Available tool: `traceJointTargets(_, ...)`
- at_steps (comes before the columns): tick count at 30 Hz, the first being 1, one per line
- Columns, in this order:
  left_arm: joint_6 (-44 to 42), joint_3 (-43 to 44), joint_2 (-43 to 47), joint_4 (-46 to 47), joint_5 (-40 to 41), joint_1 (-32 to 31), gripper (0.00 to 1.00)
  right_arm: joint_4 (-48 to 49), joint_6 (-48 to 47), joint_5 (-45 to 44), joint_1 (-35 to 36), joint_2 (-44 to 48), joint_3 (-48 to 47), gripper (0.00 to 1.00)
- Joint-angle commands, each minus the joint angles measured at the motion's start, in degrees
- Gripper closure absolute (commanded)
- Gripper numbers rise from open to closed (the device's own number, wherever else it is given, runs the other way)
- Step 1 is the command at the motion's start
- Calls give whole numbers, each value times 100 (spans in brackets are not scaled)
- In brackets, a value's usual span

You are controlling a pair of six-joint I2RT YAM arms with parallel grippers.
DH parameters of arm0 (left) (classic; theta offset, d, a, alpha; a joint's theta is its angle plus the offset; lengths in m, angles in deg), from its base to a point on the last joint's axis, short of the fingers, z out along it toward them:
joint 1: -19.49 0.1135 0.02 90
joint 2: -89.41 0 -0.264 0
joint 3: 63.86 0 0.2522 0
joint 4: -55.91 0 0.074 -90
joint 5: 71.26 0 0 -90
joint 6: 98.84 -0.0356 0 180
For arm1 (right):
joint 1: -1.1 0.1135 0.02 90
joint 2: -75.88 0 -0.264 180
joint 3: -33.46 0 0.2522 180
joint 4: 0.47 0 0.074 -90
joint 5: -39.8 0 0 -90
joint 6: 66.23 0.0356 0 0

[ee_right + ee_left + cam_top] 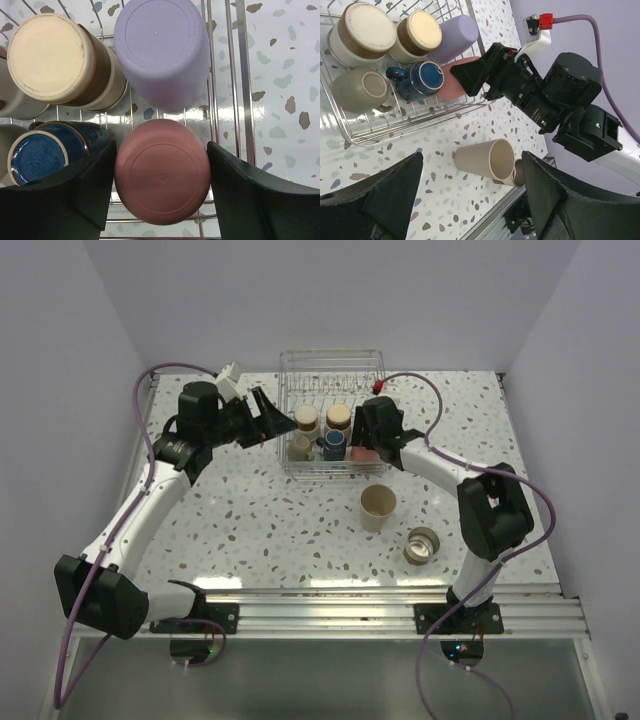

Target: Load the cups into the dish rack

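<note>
The dish rack [330,356] stands at the back middle of the table. Inside it are a lavender cup [162,50], a coral-pink cup [162,172], a dark blue handled mug [40,155] and beige cups with brown bands [55,57], all bottom-up or tilted. My right gripper [161,175] is shut on the coral-pink cup [362,453] at the rack's front right corner. My left gripper [280,422] hangs open and empty just left of the rack. A tan cup [378,507] stands upright on the table in front of the rack, and a metal cup [424,545] stands right of it.
In the left wrist view the rack [395,130] also holds a beige mug [360,90] beside the blue mug [422,80]. The right arm [560,95] reaches over the rack's right side. A metal rail [380,600] runs along the table's near edge.
</note>
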Motion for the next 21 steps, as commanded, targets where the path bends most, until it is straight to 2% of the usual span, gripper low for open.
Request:
traceJointTargets(1, -214, 183, 120, -79, 53, 27, 18, 241, -85, -100, 33, 129, 101, 38)
traceJointTargets(3, -258, 183, 156, -123, 71, 27, 18, 250, -120, -109, 51, 173, 137, 28)
traceJointTargets(13, -661, 235, 296, -597, 255, 19, 18, 119, -199, -153, 69, 533, 137, 2)
traceJointTargets(18, -1004, 525, 279, -949, 413, -25, 18, -30, -235, -240, 77, 1024, 119, 1)
traceJointTargets(21, -1391, 806, 25, -1318, 431, -323, 18, -241, -243, -372, 77, 1489, 58, 1)
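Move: My right hand already holds the red cup upside down in the rack's near right corner, its middle about 3 cm below my fingers and 1 cm ahead. The blue mug stands some 8 cm to the left, level fore and aft; the purple cup roughly 8 cm ahead, neither left nor right; the brown-and-cream cup about 8 cm ahead and 7 cm left. From my left hand the red cup is about 12 cm ahead, 20 cm right and 20 cm lower. I spread my right fingers from the sides of the red cup and let go of it, easing back about 1 cm, then lift the open hand straight up off it by roughly 5 cm. Meanwhile my empty left hand, still open, drifts a centimetre or so back and to the left, rolling slightly. ##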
